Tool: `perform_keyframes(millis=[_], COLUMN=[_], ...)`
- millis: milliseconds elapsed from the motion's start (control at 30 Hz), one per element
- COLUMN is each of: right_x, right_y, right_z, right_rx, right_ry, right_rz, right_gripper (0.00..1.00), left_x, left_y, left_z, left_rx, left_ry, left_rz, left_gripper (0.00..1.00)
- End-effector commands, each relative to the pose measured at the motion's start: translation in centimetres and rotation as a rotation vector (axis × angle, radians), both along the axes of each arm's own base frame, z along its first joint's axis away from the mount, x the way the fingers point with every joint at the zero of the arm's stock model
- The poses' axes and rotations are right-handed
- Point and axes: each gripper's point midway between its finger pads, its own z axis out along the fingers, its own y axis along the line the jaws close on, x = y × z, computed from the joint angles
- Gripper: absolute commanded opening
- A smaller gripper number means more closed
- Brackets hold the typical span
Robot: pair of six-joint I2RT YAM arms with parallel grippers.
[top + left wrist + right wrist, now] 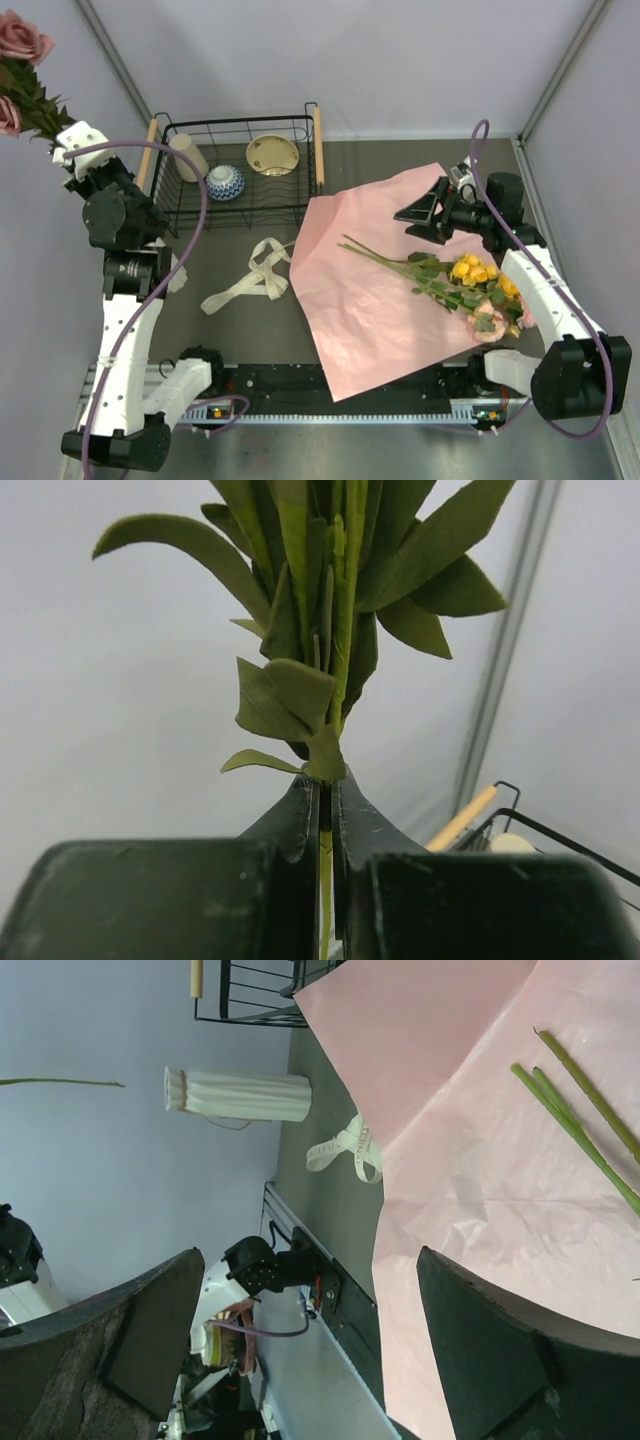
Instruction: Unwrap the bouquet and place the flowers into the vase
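Note:
The pink wrapping paper (365, 310) of the bouquet lies spread flat on the table. Across it lie yellow and pink flowers (478, 285), their long stems (575, 1125) pointing toward the middle. My right gripper (425, 212) hovers open and empty above the paper's far edge; its fingers (500, 1350) frame the paper (480, 1190). My left gripper (58, 143) is raised high at the far left, shut on the green stems (322, 680) of pink roses (20, 40). The tall cream ribbed vase (240, 1095) stands on the table's left side near the ribbon (345, 1145).
The untied cream ribbon (250, 278) lies left of the paper. A black wire basket (315, 150) at the back holds a beige cup (188, 157), a blue-and-white bowl (225, 182) and a cream dish (272, 155). Grey walls close in on both sides.

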Motion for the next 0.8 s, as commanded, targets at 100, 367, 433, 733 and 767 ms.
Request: perform_keyframes(millis=[100, 367, 433, 733, 767], right_x=[0.4, -0.2, -0.3, -0.7, -0.7], right_y=[0.1, 0.0, 0.0, 0.2, 0.2], right_z=[1.8, 1.6, 1.3, 1.2, 1.2], right_rx=[0.010, 0.003, 0.001, 0.026, 0.026], right_ry=[-0.078, -0.093, -0.092, -0.101, -0.098], right_rz=[0.034, 0.031, 0.032, 0.054, 0.055], right_gripper=[0.88, 0.88, 0.88, 0.88, 0.88], left_x=[-1.0, 1.3, 1.6, 1.4, 1.3], left_y=[1.7, 2.2, 2.3, 2.7, 2.7], left_z=[-1.0, -3.4, -4.1, -6.6, -7.0], left_rx=[0.013, -0.039, -0.057, -0.099, -0.104], left_ry=[-0.019, 0.027, 0.055, 0.100, 0.102], left_rz=[0.111, 0.101, 0.111, 0.147, 0.155], left_gripper=[0.00, 0.00, 0.00, 0.00, 0.00])
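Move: The left hand, gripping the pink roses by their stems, has the white vase almost straight below: its middle some 38 cm down, 7 cm to the right and about 2 cm back. The beige cup in the rack stands about 18 cm ahead and 11 cm right of the hand; the ribbon lies some 24 cm right and 3 cm back. From the idle right hand the vase is roughly 49 cm left, 4 cm back and 13 cm lower. Still pinching the rose stems, the left hand sinks about 6 cm, lowering their ends towards the vase's mouth. ##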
